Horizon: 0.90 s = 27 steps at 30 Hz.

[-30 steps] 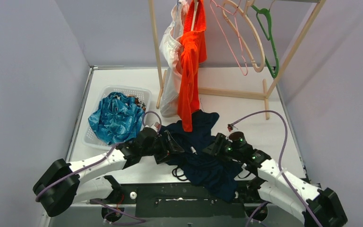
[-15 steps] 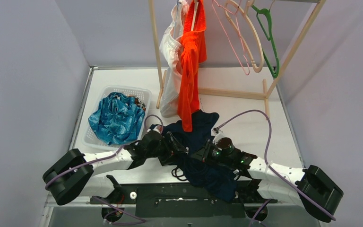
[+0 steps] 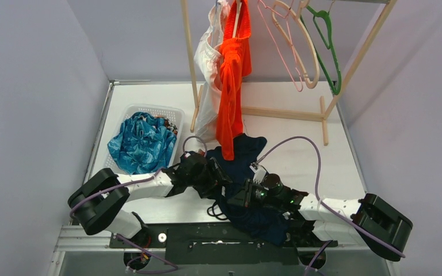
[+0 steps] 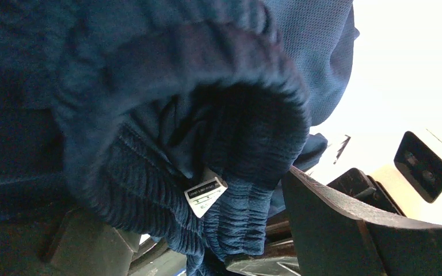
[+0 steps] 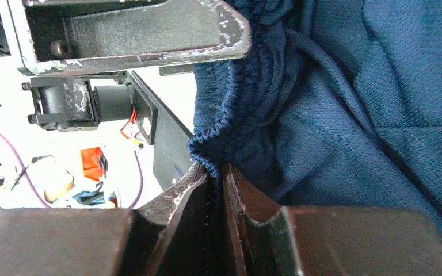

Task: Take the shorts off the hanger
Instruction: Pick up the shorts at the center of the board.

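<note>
The dark navy shorts (image 3: pixel 243 172) lie crumpled on the table between both arms. My right gripper (image 5: pixel 216 171) is shut on the edge of their ribbed waistband (image 5: pixel 230 115). My left gripper (image 4: pixel 224 244) is open, and the bunched waistband with its white label (image 4: pixel 205 195) hangs between its spread fingers (image 4: pixel 351 224). In the top view the left gripper (image 3: pixel 216 172) and the right gripper (image 3: pixel 244 197) sit close together on the navy fabric. Bright orange shorts (image 3: pixel 233 75) and white shorts (image 3: pixel 207 63) hang from the rack. Teal-blue shorts (image 3: pixel 141 144) fill the basket.
A white basket (image 3: pixel 171 111) stands at the left of the table. The wooden rack (image 3: pixel 189 63) carries bare pink (image 3: pixel 281 52), wooden (image 3: pixel 309 54) and green (image 3: pixel 329 54) hangers at the back right. Its base bar (image 3: pixel 282 113) crosses the table behind the navy shorts.
The right arm has reached left over the navy shorts and its jaws have closed on the waistband. The left arm has shifted right, its gripper still open.
</note>
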Available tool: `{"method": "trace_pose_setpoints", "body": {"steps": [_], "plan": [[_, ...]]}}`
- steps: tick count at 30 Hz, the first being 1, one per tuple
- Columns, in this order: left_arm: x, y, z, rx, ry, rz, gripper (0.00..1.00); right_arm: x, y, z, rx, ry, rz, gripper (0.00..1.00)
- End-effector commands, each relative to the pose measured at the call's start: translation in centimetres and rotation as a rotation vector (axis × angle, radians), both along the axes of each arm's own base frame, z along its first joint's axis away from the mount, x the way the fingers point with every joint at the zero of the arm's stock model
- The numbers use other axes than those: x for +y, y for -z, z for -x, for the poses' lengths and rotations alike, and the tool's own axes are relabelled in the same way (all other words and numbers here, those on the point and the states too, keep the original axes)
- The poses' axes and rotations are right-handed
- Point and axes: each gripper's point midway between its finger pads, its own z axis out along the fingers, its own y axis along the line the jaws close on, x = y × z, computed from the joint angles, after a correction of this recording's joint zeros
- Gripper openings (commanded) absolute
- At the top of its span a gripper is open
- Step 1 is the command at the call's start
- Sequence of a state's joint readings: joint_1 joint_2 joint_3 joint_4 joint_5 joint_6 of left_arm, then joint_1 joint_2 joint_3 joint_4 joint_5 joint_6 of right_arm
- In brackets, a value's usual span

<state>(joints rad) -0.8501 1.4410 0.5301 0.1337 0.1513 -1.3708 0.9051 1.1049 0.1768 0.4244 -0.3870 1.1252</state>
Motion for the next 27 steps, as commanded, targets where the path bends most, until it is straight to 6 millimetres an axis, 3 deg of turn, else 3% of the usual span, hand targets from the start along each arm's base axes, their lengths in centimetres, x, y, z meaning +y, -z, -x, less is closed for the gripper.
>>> {"method": "trace_pose_setpoints", "body": {"steps": [1, 4, 7, 9, 13, 17, 20, 22, 27], "plan": [[0.0, 0.5, -0.9, -0.044, 0.060, -0.134, 0.81, 0.7, -1.7, 0.1, -0.099, -0.065, -0.035, 0.15], [0.2, 1.1, -1.1, -0.045, 0.085, -0.187, 0.73, 0.9, -2.6, 0.0, -0.140, -0.096, -0.029, 0.17], [0.0, 0.9, -0.7, -0.060, 0.091, -0.153, 0.46, 1.1, -3.4, 0.0, -0.161, -0.118, -0.027, 0.22], [0.6, 0.9, -0.6, -0.072, 0.081, -0.166, 0.27, 0.7, -3.5, -0.3, -0.171, -0.105, 0.007, 0.31], [1.7, -0.4, -1.0, -0.117, 0.058, -0.191, 0.00, -1.0, -4.6, -2.3, -0.223, 0.012, 0.109, 0.45], [4.4, -3.2, -2.6, -0.217, -0.058, -0.255, 0.00, -4.1, -6.8, -4.2, -0.300, 0.169, 0.197, 0.48], [6.4, -7.2, -3.5, -0.346, -0.124, -0.251, 0.00, -7.1, -9.1, -6.1, -0.346, 0.350, 0.249, 0.49], [7.0, -12.3, -4.2, -0.474, -0.151, -0.200, 0.00, -9.1, -10.6, -7.1, -0.376, 0.462, 0.267, 0.49], [9.8, -21.8, -4.4, -0.706, -0.116, -0.263, 0.00, -11.4, -12.8, -8.0, -0.420, 0.602, 0.243, 0.50]]}}
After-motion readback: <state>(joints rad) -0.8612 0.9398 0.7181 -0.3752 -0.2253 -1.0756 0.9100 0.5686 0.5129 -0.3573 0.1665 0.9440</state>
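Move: The navy waistband edge that the left hand goes for is almost between its open fingers, about 1 cm to the right and 2 cm below. The right fingers still pinch another part of that waistband, roughly 6 cm right and 6 cm back of the left hand. From the left hand, the orange shorts' lower end is about 10 cm ahead and 2 cm right, and the basket some 16 cm ahead and 31 cm left. The left hand dips a good 1 cm into the navy waistband and shuts its fingers on the edge, then lifts it about 14 cm and leftward, the wrist swinging the fingertips forward some 25 degrees. Meanwhile the right hand opens about halfway, lets go of its part of the waistband, and rises about 11 cm while drawing off to the right and forward, clear of the cloth. ##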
